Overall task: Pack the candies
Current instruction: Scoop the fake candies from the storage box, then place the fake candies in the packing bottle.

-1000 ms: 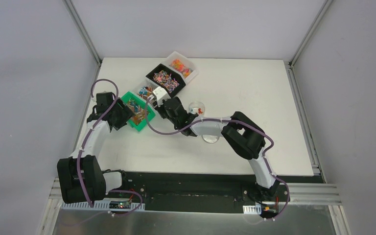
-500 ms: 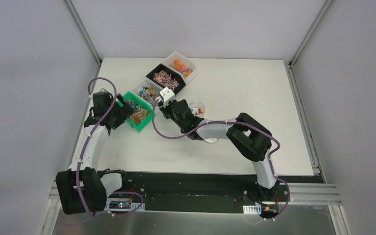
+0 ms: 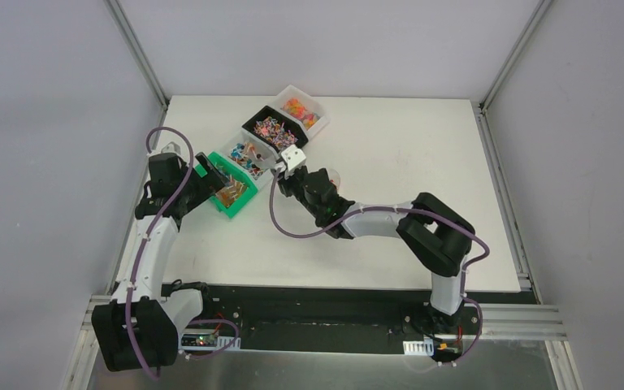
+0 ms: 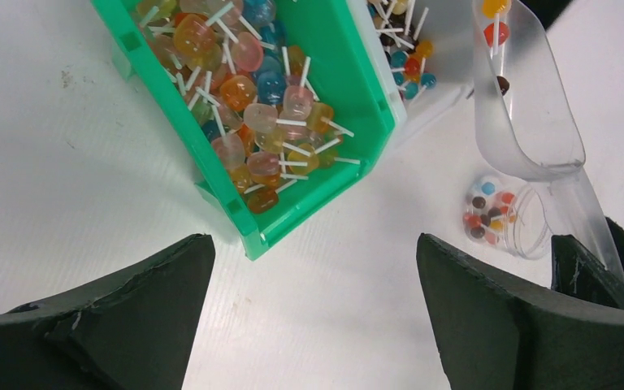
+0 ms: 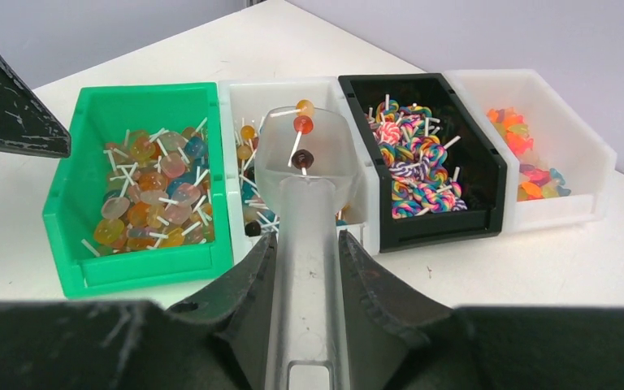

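Observation:
The candies are small lollipops on white sticks in mixed colours. A pile of them [image 4: 248, 97] fills the green bin [image 4: 180, 134]. My left gripper [image 4: 313, 244] is open over bare table just in front of that bin's corner, holding nothing. My right gripper [image 5: 309, 240] is shut on the handle of a clear plastic scoop [image 5: 305, 211]. Three candies [image 5: 302, 126] lie in its bowl, above the white bin [image 5: 276, 89] beside the green one. A clear round jar [image 4: 500, 215] with several candies stands on the table below the scoop [image 4: 528, 122].
Four bins stand in a row: the green bin [image 3: 231, 188], the white one, a black bin [image 5: 447, 227] of swirled lollipops and a white bin [image 5: 569, 207] of orange gummies. The jar [image 3: 331, 175] stands right of the right wrist. Grey walls enclose the table.
My left gripper has opened wide and drawn back a little from the green bin. The right arm has raised the scoop a little.

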Available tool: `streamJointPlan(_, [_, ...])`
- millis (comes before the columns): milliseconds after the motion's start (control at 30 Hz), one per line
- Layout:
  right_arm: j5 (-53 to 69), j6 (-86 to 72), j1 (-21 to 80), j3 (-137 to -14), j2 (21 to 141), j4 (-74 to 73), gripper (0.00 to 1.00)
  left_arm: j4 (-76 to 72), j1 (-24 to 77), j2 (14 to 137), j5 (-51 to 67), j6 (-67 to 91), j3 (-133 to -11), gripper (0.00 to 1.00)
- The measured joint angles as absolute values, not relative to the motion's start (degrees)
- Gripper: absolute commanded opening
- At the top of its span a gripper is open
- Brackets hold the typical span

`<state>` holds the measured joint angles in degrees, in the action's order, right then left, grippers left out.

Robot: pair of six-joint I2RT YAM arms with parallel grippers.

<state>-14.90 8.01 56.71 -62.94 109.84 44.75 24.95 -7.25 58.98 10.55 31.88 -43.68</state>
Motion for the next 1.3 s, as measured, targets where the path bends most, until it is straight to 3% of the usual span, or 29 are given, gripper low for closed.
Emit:
streamJointPlan(400, [-14.1,11.1,56.7,-51.9,97.9,51.2,0.0,22.9,-7.2,51.3,20.0,27.3,-42.3,0.98])
streamJointPlan(733, [-15.0,16.5,55.3,-41.5,80.8,50.3,0.0,21.9,-7.0,49.9,26.0,26.5,-40.9,0.98])
streamJointPlan(1000, [-16.2,20.6,54.8,-38.0,66.2,38.7,0.0,22.1,-5.1,48.4,27.1,24.8,-40.9,0.98])
streamJointPlan(1300, [-18.8,23.4,54.7,-38.0,58.5,17.1,0.0,22.1,-4.8,47.3,27.1,24.4,-40.4,0.98])
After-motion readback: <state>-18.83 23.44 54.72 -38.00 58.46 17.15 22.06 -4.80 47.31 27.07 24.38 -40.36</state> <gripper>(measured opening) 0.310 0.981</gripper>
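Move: The jar waiting for the candies stands some 13 cm to the right of the right hand, about 2 cm back and 12 cm below. From that hand, the white box just scooped from lies about 8 cm ahead and 8 cm left, the green box 13 cm left and 2 cm back, and the lid 14 cm back and 22 cm right. From the left hand, the jar is about 31 cm right and 3 cm ahead, lower down. The loaded scoop, still gripped by its handle in the right hand, is carried off the white box to the right and back towards the jar, about 20 cm in all, rising some 12 cm with its tip lifting, then sinking about 4 cm as it dips again. The left hand, wide open and empty, draws right, up and slightly back, swinging about 20 degrees clockwise. ##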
